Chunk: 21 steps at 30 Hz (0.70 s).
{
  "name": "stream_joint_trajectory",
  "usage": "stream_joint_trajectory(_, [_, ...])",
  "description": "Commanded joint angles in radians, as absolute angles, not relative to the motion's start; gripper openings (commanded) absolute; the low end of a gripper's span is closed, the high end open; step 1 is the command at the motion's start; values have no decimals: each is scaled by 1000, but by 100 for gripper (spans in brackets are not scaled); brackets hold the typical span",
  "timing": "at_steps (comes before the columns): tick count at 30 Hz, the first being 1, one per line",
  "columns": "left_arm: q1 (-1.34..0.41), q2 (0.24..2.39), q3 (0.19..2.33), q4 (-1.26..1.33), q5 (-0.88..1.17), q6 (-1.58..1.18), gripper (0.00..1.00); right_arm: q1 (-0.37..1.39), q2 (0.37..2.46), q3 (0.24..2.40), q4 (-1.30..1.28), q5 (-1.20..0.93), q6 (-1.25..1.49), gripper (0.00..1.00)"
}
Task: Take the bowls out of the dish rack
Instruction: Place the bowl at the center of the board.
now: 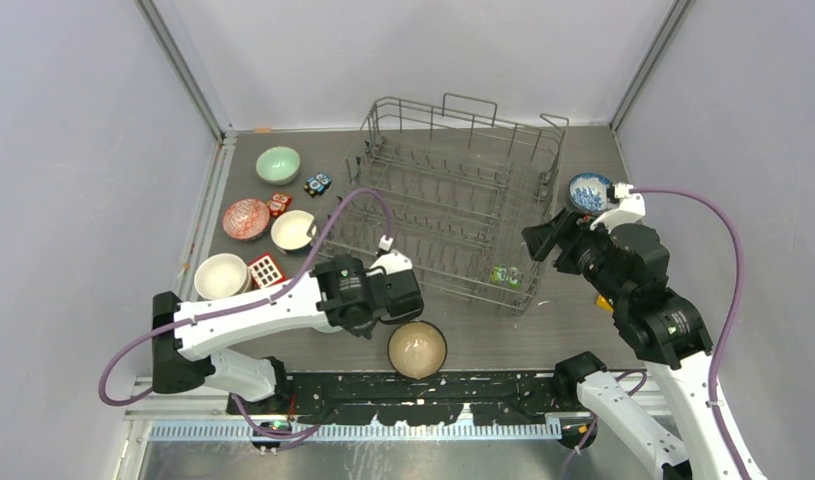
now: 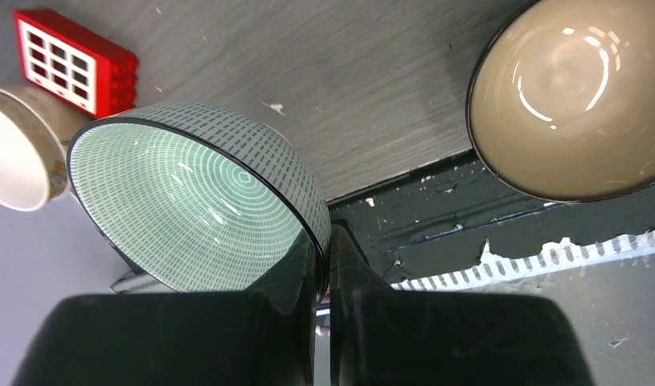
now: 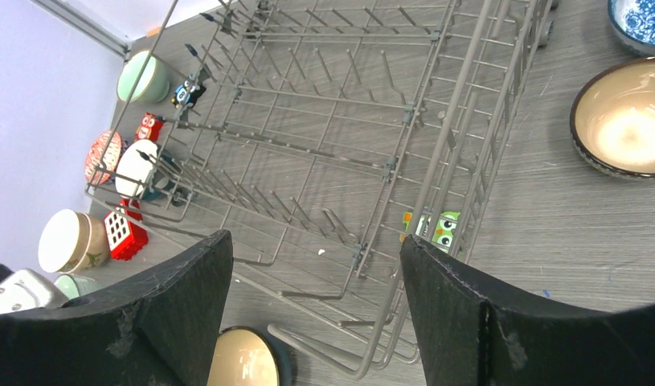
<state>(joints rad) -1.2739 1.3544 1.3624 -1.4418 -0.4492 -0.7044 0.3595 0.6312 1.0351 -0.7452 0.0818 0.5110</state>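
Observation:
The grey wire dish rack (image 1: pixel 453 190) stands mid-table, and no bowl shows among its tines (image 3: pixel 348 145). My left gripper (image 2: pixel 325 251) is shut on the rim of a mint bowl with a dashed pattern (image 2: pixel 187 205), just off the rack's near-left corner (image 1: pixel 373 292); the top view hides that bowl under the wrist. A tan bowl (image 1: pixel 417 348) sits on the table right of it (image 2: pixel 573 96). My right gripper (image 3: pixel 316 257) hangs open and holds nothing, over the rack's right side (image 1: pixel 543 238). A blue-white patterned bowl (image 1: pixel 590 191) sits beyond the rack's right wall.
Left of the rack sit a mint green bowl (image 1: pixel 278 164), a red bowl (image 1: pixel 246 218), a white bowl (image 1: pixel 293 230) and a cream bowl (image 1: pixel 221 275), with a red block (image 1: pixel 266 270) beside them. A green owl figure (image 3: pixel 436 227) stands in the rack's near-right corner. Another tan bowl (image 3: pixel 629 121) lies right of the rack.

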Motion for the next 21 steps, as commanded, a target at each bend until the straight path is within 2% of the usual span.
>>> stream_joint_trajectory(1, [-1309,1345,1275,-1385,-433,-826,0,374,621,1014,-728,68,511,80])
stream_joint_trajectory(9, [-1321,1446,1120,-1160,-369,-832,0,383,627,996,-719,80,508,80])
stream_joint_trajectory(21, [-1320,1529,1017,-1013,-366,-828,0,384,637,997,-728,87,513,80])
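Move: About 12 cm to the right of the left hand, roughly level with it fore and aft and 21 cm below, the tan bowl sits at the centre of the board. The red block lies some 14 cm ahead and 19 cm left of that hand, the cream bowls 14 cm ahead and 28 cm left, and the rack's middle 28 cm ahead and 18 cm right. From the right hand, the tan bowl is about 22 cm left, 11 cm back and 32 cm below. Sinking about 12 cm beside the tan bowl, the left hand keeps its shut-finger pinch on the rim of the light green bowl, which hangs off to the hand's left. It eases some 2 cm back at first, then slides about 3 cm right towards the tan bowl, slowing, as the fingers tip a little nearer to vertical. The open, empty right hand settles 2 cm lower. ##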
